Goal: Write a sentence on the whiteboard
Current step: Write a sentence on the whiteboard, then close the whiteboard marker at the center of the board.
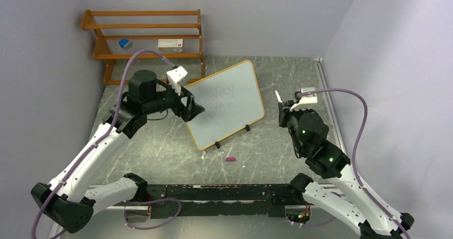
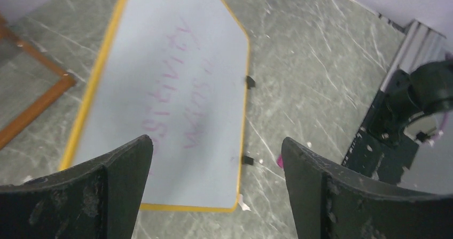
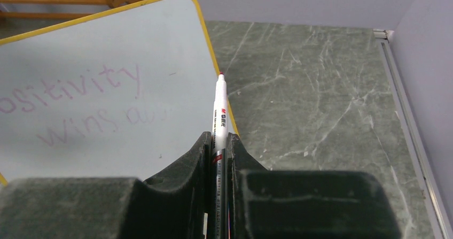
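The whiteboard (image 1: pixel 235 92) stands tilted on two black feet mid-table, with a yellow-wood rim. The sentence (image 1: pixel 221 101) is faint purple handwriting in two lines, reading "Positivity wins" (image 3: pixel 80 102). My left gripper (image 1: pixel 193 108) hangs open at the board's left edge. In the left wrist view its fingers (image 2: pixel 216 143) stand wide apart over the whiteboard (image 2: pixel 160 62), with nothing between them. My right gripper (image 1: pixel 283 109) is right of the board, shut on a white marker (image 3: pixel 219 105) whose tip points up, off the whiteboard (image 3: pixel 80 46). A pink cap (image 1: pixel 231 159) lies on the table in front.
A wooden shelf (image 1: pixel 144 36) stands at the back left, holding a blue eraser (image 1: pixel 125 43) and a small box (image 1: pixel 171 43). A metal rail (image 1: pixel 326 89) runs along the right wall. The arms' base bar (image 1: pixel 213 193) spans the near edge.
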Robot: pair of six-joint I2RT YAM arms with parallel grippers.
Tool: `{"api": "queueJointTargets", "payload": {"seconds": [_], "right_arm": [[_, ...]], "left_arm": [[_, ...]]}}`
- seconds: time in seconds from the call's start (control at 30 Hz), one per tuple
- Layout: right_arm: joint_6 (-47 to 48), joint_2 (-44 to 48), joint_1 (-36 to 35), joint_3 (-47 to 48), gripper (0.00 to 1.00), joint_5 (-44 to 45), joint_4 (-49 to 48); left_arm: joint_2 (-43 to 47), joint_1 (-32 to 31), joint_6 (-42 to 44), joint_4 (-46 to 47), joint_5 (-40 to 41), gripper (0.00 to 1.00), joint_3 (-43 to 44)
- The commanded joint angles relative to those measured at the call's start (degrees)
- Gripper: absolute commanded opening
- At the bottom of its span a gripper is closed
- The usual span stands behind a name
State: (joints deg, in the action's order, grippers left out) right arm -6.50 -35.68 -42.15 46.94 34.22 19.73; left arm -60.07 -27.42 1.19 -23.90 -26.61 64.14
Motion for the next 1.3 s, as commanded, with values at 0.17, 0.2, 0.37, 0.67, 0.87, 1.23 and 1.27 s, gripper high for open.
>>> {"api": "queueJointTargets", "payload": {"seconds": [0.17,0.2,0.37,0.67,0.87,1.23,1.27], "right_arm": [[-1.1,8.4,0.2,-3.9,0.0,2.7,4.1],[-1.3,9.1,0.3,-4.4,0.0,2.8,4.2],[-1.9,12.0,0.3,-5.9,0.0,3.0,4.6],[-2.2,14.0,0.3,-7.3,0.0,3.7,4.3],[-2.0,14.3,0.3,-7.8,0.0,4.4,4.0],[-1.8,13.9,0.3,-8.3,0.0,4.9,3.6],[-1.8,14.0,0.2,-8.3,0.0,4.9,3.6]], "left_arm": [[1.3,-19.9,1.4,-4.4,13.0,0.91,-3.8],[1.0,-22.0,1.1,-3.7,14.3,0.89,-4.6],[-4.0,-33.4,0.7,-1.3,20.3,0.87,-6.8],[-20.5,-41.0,3.7,-1.2,24.3,0.77,-3.4],[-29.3,-41.1,5.8,-1.4,22.7,0.73,-1.1],[-42.4,-41.1,10.2,-7.1,26.2,0.56,5.6],[-43.3,-41.1,10.4,-7.7,26.4,0.54,6.1]]}}
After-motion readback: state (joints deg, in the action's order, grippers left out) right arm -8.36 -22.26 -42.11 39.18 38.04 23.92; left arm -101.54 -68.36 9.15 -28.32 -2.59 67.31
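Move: The pink marker cap lies on the table about 11 cm back from the left hand, 14 cm to its right and 31 cm below. Its neighbour, the near black foot of the whiteboard, stands roughly 8 cm farther out than the cap and 6 cm to the cap's left; the board's middle is some 10 cm ahead of the left hand, 10 cm to its right and 18 cm below. From the right hand the cap is about 10 cm back, 18 cm left and 31 cm down. Still pinching the uncapped marker, the right hand draws off from the board, about 5 cm back, right and a little down, then nearly rests. The empty left hand swings back and right from the board, then drops steeply towards the pink cap, about 26 cm down in all, tipping its fingers some 50 degrees to point mostly down and partly closing them, still clear of the cap. ##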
